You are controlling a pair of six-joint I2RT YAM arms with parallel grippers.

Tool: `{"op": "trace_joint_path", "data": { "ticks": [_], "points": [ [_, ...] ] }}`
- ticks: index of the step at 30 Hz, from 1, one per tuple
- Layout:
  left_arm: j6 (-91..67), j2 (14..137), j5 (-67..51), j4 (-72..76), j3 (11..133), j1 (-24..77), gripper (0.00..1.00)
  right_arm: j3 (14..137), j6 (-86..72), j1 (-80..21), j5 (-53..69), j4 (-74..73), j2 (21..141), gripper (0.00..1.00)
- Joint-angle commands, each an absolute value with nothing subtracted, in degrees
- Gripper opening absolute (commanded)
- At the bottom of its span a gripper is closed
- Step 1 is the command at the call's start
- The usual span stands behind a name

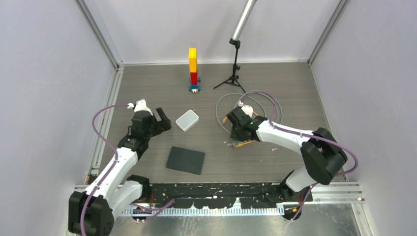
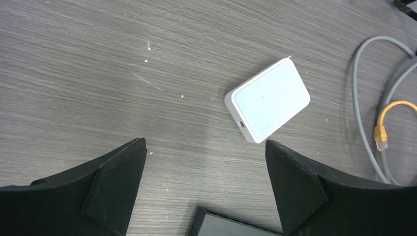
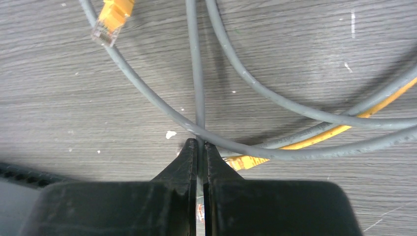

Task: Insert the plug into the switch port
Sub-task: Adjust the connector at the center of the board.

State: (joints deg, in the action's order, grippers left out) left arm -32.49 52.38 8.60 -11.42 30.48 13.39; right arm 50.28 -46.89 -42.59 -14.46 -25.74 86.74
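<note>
The white box point(image 1: 187, 120) point(image 2: 268, 103) lies flat mid-table, with a small port opening point(image 2: 241, 124) in its near side. My left gripper point(image 1: 164, 120) point(image 2: 205, 142) hangs open just left of the box, holding nothing. My right gripper point(image 1: 235, 136) point(image 3: 200, 142) is shut on a grey cable point(image 3: 195, 73) from the coil point(image 1: 248, 105) to the right of the box. An orange-booted plug point(image 3: 109, 19) point(image 2: 380, 137) lies loose on the table. A second orange plug point(image 3: 246, 161) lies beside the right fingertips under the grey loops.
A black network switch point(image 1: 185, 160) point(image 2: 231, 227) lies in front of the box. A yellow, red and blue brick tower point(image 1: 193, 69) and a small black tripod point(image 1: 233, 73) stand at the back. Grey walls enclose the table on three sides.
</note>
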Motion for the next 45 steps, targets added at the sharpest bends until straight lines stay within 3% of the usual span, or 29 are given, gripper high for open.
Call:
{"op": "trace_joint_path", "data": {
  "ticks": [1,5,12,20,27,32,36,45],
  "points": [
    [-31.70,52.27,4.78,-7.08,31.16,13.62,0.93,50.24,-45.11,-42.67,-7.84,-20.63,84.03,0.00],
    [-31.69,50.94,2.32,-6.43,31.05,13.95,0.93,50.33,-45.78,-42.67,3.62,-13.97,85.24,0.01],
    [-31.25,50.63,0.31,-4.90,30.83,14.58,0.92,50.19,-45.38,-42.64,12.27,-10.82,82.74,0.01],
    [-30.09,53.04,-3.49,-3.49,31.86,17.08,0.87,49.26,-36.49,-42.63,18.34,-22.07,74.99,0.01],
    [-28.68,55.30,-4.23,-4.16,33.58,23.32,0.63,44.82,-36.34,-42.67,18.74,-23.56,71.03,0.01],
    [-30.17,54.32,5.50,-11.86,37.18,34.41,0.57,41.13,-43.11,-42.69,20.38,-11.75,71.20,0.01],
    [-40.38,51.67,12.57,-15.25,36.17,41.07,0.57,38.01,-47.22,-43.16,19.39,-0.97,72.87,0.01],
    [-55.26,58.13,27.35,-13.11,36.90,55.17,0.56,33.93,-40.70,-49.55,5.71,12.36,75.13,0.01]
  ]
}}
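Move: The grey cable's plug, already pinched in the right fingers, lies about 32 cm to the left hand's right, 6 cm nearer the base and 8 cm below it; the black switch is 9 cm right of the left hand and 12 cm back, the white box 10 cm right and 5 cm ahead. From the right hand, the switch is roughly 22 cm left, 6 cm back and slightly lower; a loose yellow plug lies some 2 cm right, level with the hand and 3 cm below. The grey plug, still pinched in the closed right fingers, is carried left and back towards the switch, some 9 and 7 cm, and ends 4 cm higher after a higher arc, its gripper rolling left side up and turning counter-clockwise. The empty left hand swings about 16 cm right, then also back, towards it, turning some 20 degrees clockwise and half closing its fingers on nothing. ##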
